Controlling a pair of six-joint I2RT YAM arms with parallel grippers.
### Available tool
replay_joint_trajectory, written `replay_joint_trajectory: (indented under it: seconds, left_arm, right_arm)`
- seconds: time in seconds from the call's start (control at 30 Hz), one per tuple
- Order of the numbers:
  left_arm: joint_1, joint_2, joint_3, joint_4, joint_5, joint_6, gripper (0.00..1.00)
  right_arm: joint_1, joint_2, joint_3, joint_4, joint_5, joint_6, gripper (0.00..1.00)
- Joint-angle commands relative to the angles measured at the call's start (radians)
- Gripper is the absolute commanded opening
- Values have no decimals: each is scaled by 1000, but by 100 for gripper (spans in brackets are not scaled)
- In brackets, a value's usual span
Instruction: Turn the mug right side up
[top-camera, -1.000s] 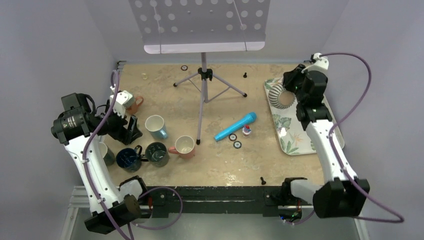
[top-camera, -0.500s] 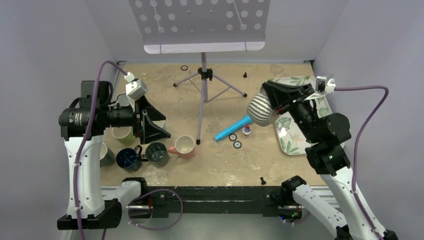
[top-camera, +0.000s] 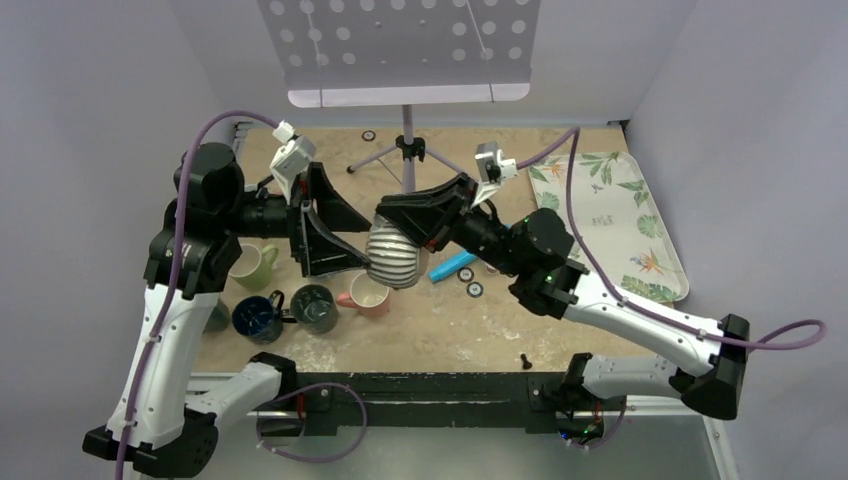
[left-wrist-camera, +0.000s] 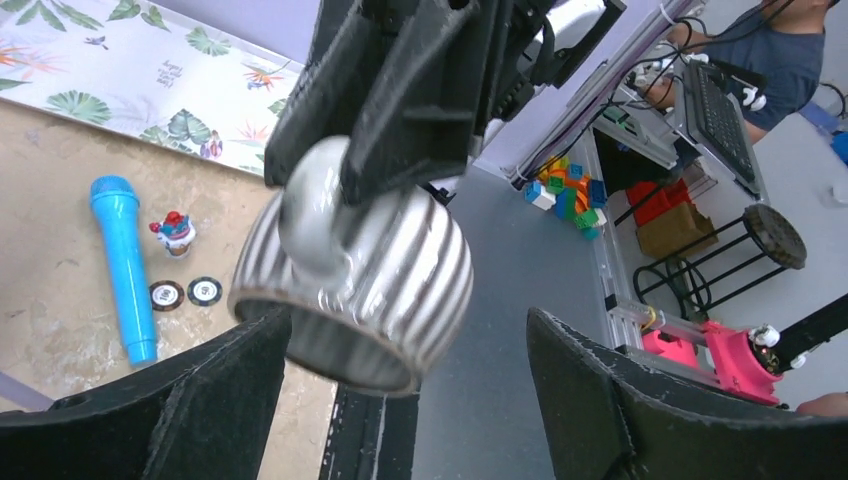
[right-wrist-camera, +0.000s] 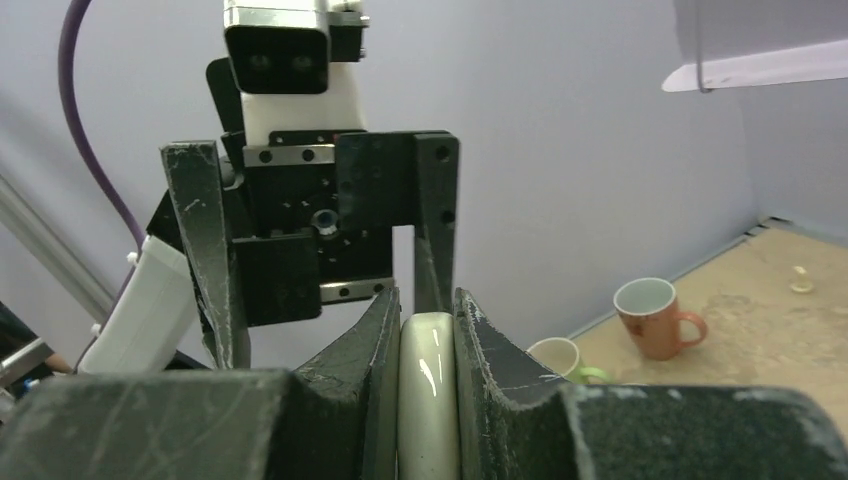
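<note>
The mug (top-camera: 392, 255) is white with grey ribs and hangs in the air over the middle of the table. My right gripper (top-camera: 400, 225) is shut on its handle (right-wrist-camera: 428, 390), which is pinched between both fingers. In the left wrist view the mug (left-wrist-camera: 370, 290) is tilted, its open rim turned down towards the camera. My left gripper (top-camera: 362, 245) faces it from the left, open wide. Its fingers (left-wrist-camera: 230, 400) stand on either side of the mug's rim without touching it.
A music stand (top-camera: 405, 150) rises at the back centre. Several mugs stand at the left: a green one (top-camera: 250, 265), a dark blue one (top-camera: 258, 318), a grey one (top-camera: 313, 305) and a pink one (top-camera: 368, 293). A blue microphone (top-camera: 455, 265) and a leaf-print tray (top-camera: 610, 220) lie to the right.
My right arm has carried the mug from the tray leftward to mid-table. My left arm has risen and swung right to meet it, jaws now wider than before.
</note>
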Motion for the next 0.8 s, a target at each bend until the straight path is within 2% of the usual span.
replay_joint_trajectory:
  seconds: [0.0,0.13,0.27,0.43,0.53,0.6,0.63,0.7,0.73,0.77]
  left_arm:
    - [-18,10,7,113,-13,-93,89]
    - [-20,1,-28,106,12,-91,76]
    - [-20,-10,-45,124,38,-102,67]
    - [-20,-13,-42,232,71,-213,41]
    - [-20,-8,-37,249,74,-220,27]
    - [-20,-5,-42,233,64,-193,10]
    - [-20,-1,-36,169,45,-147,0]
    - [-22,13,-5,16,-12,2,0]
    - [-26,24,16,-62,-45,85,0]
    - [-40,38,38,-150,-111,179,0]
  right_arm:
    - [29,37,126,289,65,38,0]
    - [32,75,161,303,101,41,0]
    - [32,87,163,331,137,31,0]
    - [32,132,183,334,134,45,0]
    - [32,166,194,314,116,50,0]
    - [32,163,178,278,138,22,0]
    - [32,147,172,237,140,-1,0]
    - [32,118,170,132,134,-66,0]
    - [32,100,172,68,142,-95,7]
    - [32,83,174,-11,169,-120,26]
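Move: Some 5 cm to the left gripper's right, 1 cm farther out and 2 cm below it hangs the ribbed mug, on its side with its mouth towards that gripper. The right hand holds its handle, the mug's middle lying about 4 cm back, 1 cm left and 6 cm below. On the table about 38 cm under the left hand, the pink mug stands 9 cm ahead and 3 cm left, the dark green mug 7 cm ahead and 14 cm left. Closing from wide open, the left fingers pinch the wall of the mug's rim on its back edge while that hand eases about 2 cm back and 1 cm up. The right hand, still gripping the handle, first edges left, then lifts the mug some 6 cm towards the left fingers, tilting about 10 degrees left side up, and settles 1.5 cm back down. ##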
